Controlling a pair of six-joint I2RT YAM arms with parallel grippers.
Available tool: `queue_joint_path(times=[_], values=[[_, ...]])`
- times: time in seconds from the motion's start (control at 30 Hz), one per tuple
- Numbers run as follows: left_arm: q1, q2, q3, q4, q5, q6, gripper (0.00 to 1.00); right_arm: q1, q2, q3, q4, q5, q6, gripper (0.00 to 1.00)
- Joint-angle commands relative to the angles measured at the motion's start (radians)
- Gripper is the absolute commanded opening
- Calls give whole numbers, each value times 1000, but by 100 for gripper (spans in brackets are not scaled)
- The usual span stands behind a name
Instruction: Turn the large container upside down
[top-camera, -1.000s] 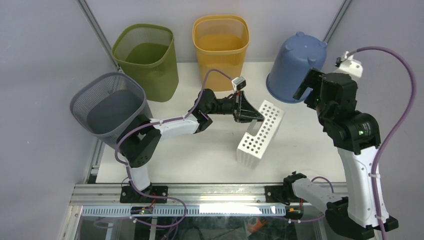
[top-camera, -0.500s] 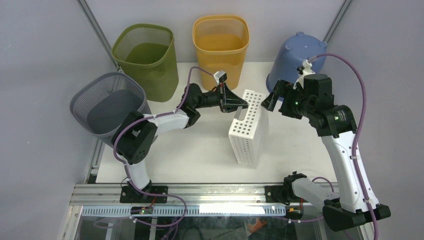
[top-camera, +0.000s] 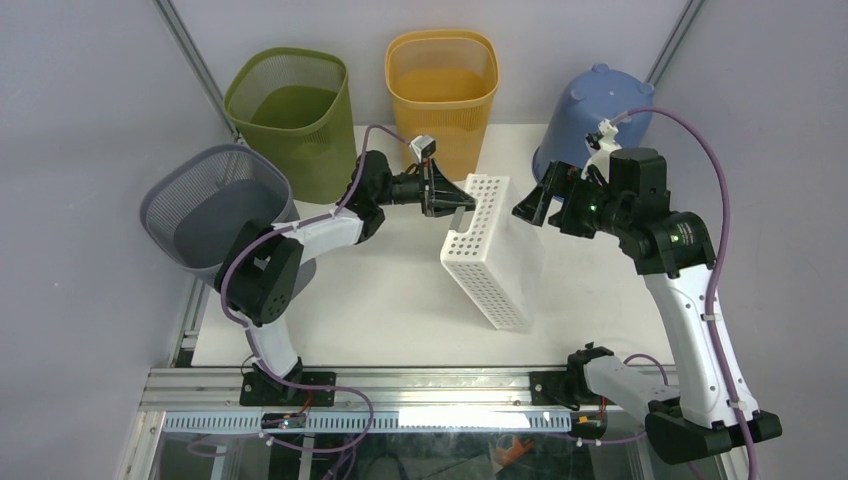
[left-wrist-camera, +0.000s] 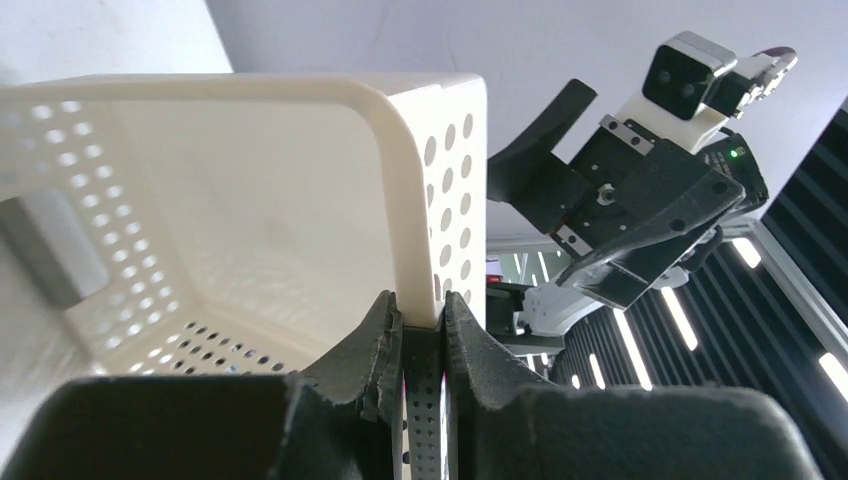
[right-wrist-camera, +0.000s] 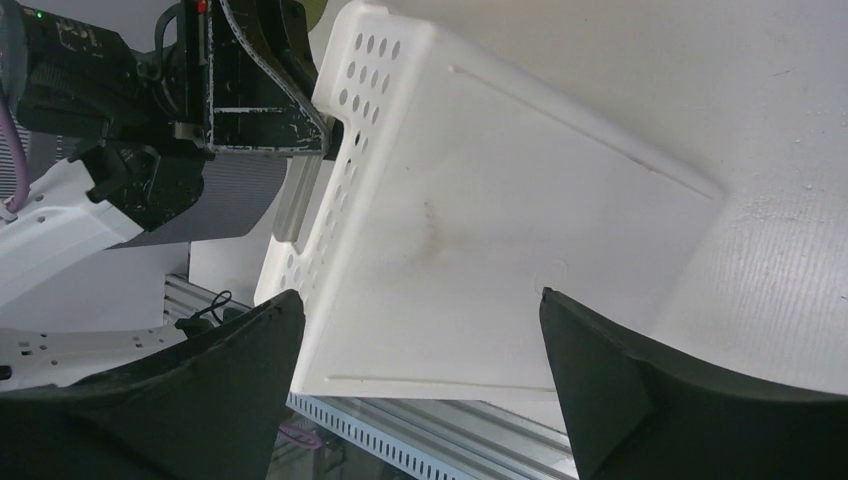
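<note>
The large container (top-camera: 490, 262) is a white perforated basket, tipped up on one side on the table, its opening turned to the left and its smooth bottom (right-wrist-camera: 500, 200) to the right. My left gripper (top-camera: 457, 203) is shut on its top rim; in the left wrist view the fingers (left-wrist-camera: 422, 302) pinch the rim wall (left-wrist-camera: 415, 180) between them. My right gripper (top-camera: 532, 207) hangs open just right of the container's upper end. Its wide-apart fingers (right-wrist-camera: 418, 300) face the bottom without touching it.
Behind stand a green mesh bin (top-camera: 295, 110) and an orange bin (top-camera: 443, 85). A grey mesh bin (top-camera: 215, 205) sits at the left edge, and a blue bucket (top-camera: 590, 120) rests upside down at the back right. A metal rail (top-camera: 400, 380) runs along the near edge.
The left gripper has drawn the rim back and left, bringing the container along on its side. The right arm swung from the blue bucket over to the container's bottom.
</note>
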Motion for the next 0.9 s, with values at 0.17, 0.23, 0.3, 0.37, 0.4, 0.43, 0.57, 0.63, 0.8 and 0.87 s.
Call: queue_joint_path(times=[0.17, 0.23, 0.3, 0.37, 0.4, 0.43, 0.57, 0.63, 0.8, 0.87], values=[[77, 16, -21, -286, 38, 327, 6, -6, -5, -41, 38, -26, -23, 92], [78, 16, -6, -393, 14, 407, 19, -6, -5, -62, 39, -19, -23, 92], [77, 16, 6, -485, -13, 474, 29, -6, -6, -82, 46, -16, -22, 91], [78, 17, 10, -544, -38, 521, 34, -6, -7, -106, 55, -14, -16, 91], [78, 19, 13, -573, -53, 543, 37, -6, -7, -118, 59, -13, -14, 91], [76, 22, 16, -608, -67, 564, 39, -6, -5, -128, 63, -16, -13, 91], [77, 39, 13, -671, -109, 607, 47, -6, 9, -154, 66, -18, -20, 91], [78, 45, 17, -717, -140, 655, 51, -6, 17, -159, 58, -9, -25, 91], [78, 34, 47, -843, -239, 755, 61, -6, 25, -169, 52, 9, -36, 90], [77, 27, 74, -900, -281, 798, 65, -6, 29, -176, 53, 11, -37, 90]])
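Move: The white basket I hold stands steeply on end. Its middle is about 7 cm to the right of my left hand, 3 cm back and 14 cm below. The bare table where it will lie is some 9 cm to the right, level fore and aft, 23 cm down. The yellow container is 27 cm ahead, 6 cm left, 12 cm lower. From my right hand the basket is 6 cm left, level fore and aft, 18 cm below, and the blue container 27 cm ahead, 16 cm right, 18 cm lower. I lower the basket's gripped rim with my left hand, first easing forward and left, then let go by opening my fingers and carry on down and left beside the rim, about 17 cm down in all, rolling the wrist some 30 degrees. My open right hand sinks about 7 cm over the basket's underside, tipping its fingers further down. ##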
